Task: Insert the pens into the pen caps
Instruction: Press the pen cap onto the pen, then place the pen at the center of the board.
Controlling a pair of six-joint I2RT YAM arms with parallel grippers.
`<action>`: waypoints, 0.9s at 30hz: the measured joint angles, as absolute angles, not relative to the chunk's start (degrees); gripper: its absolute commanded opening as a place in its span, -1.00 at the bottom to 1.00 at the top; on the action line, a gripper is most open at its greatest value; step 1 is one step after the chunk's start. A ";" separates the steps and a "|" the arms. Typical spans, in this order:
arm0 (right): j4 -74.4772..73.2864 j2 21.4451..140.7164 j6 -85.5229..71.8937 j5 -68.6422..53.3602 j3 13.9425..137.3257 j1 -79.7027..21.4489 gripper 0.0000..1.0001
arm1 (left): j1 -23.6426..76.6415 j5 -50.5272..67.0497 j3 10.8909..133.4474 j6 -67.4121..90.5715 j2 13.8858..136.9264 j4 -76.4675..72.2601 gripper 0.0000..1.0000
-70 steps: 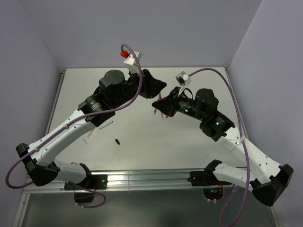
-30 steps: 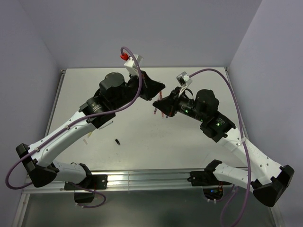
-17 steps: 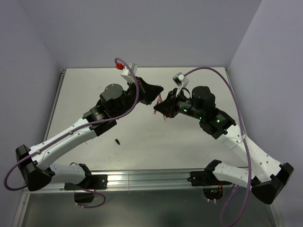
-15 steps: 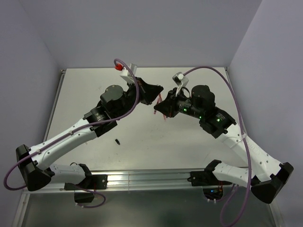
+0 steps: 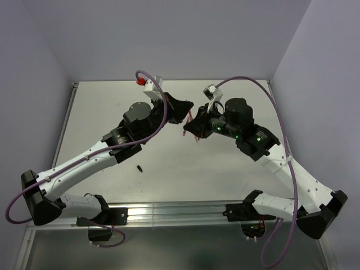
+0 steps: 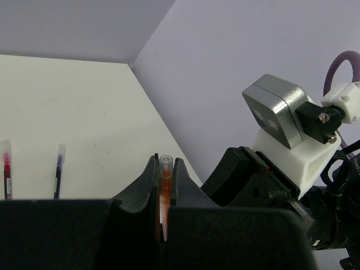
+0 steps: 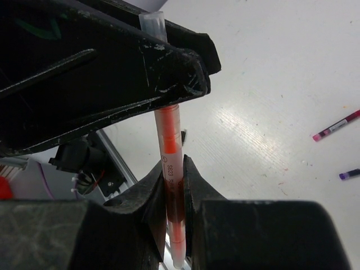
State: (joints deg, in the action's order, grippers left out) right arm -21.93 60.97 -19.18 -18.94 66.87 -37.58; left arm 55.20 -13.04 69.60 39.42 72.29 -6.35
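My right gripper [image 7: 173,188] is shut on an orange pen [image 7: 170,140], which stands upright between its jaws. The pen's top end runs into a clear pen cap [image 7: 153,25]. My left gripper [image 6: 164,169] is shut on that pen cap [image 6: 165,166], and orange shows through its clear wall. In the top view the left gripper [image 5: 185,108] and right gripper [image 5: 191,125] meet tip to tip above the back middle of the table. A red pen [image 6: 7,177] and a dark purple pen [image 6: 58,171] lie on the table, each with a pale cap end.
A small black pen cap [image 5: 138,167] lies loose on the white table [image 5: 225,169] near the left arm's forearm. The red pen [image 7: 336,125] and purple pen [image 7: 350,174] lie under and beyond the grippers. Purple-grey walls close in behind and to the sides.
Both grippers have stayed close together above the table's back middle, the left one moving slightly down and towards the front. The left gripper has closed on the pen cap; the right stays shut on the pen.
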 measured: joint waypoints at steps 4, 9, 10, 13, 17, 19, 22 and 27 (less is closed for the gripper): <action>-20.64 60.49 -19.22 -18.50 66.87 -37.19 -0.51 | 54.02 -11.51 74.63 39.90 74.22 -1.37 -0.99; -16.91 57.98 -20.05 -15.94 65.54 -35.68 -0.17 | 47.66 -4.75 86.17 39.57 79.35 8.23 -1.00; -16.75 56.90 -20.08 -15.62 64.82 -35.44 -0.10 | 46.33 -4.10 88.60 39.35 80.66 9.76 -1.00; -16.75 53.17 -20.08 -14.44 62.00 -35.33 0.05 | 42.11 -1.93 97.30 38.04 85.32 14.79 -0.99; -18.11 48.21 -20.12 -12.10 57.93 -35.33 0.22 | 38.20 0.97 103.50 36.27 90.19 19.59 -0.99; -19.31 46.04 -20.10 -10.33 56.82 -35.33 0.23 | 36.60 2.44 103.85 35.75 92.47 21.06 -1.00; -19.86 44.99 -20.10 -8.21 56.77 -35.33 0.25 | 33.47 4.99 103.77 35.16 98.00 22.94 -0.99; -21.10 45.84 -20.10 -5.85 56.77 -35.20 0.29 | 30.20 5.37 104.79 33.76 111.11 25.91 -1.00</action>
State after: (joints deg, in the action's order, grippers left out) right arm -21.10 45.84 -20.10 -5.85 56.77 -35.20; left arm 30.20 5.37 104.79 33.76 111.11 25.91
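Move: Beyond the left hand, about 26 cm ahead, 4 cm to its left and 39 cm below, lies the bare table where the orange pen is being taken. The red pen is some 27 cm ahead of that hand, level sideways; the purple pen is 23 cm ahead and 8 cm right, both 39 cm down. The right hand still holds the orange pen's barrel, the pen's middle some 3 cm above and 1 cm ahead of it. Letting go of the barrel, the right fingers open wide while that hand draws off about 6.5 cm to the right, turning slightly clockwise. The left keeps its pinch on the capped end and carries the pen some 20 cm forward, first rising a few centimetres, then dropping fast and tipping its fingers down some 35 degrees, towards the table left of the red pen. ##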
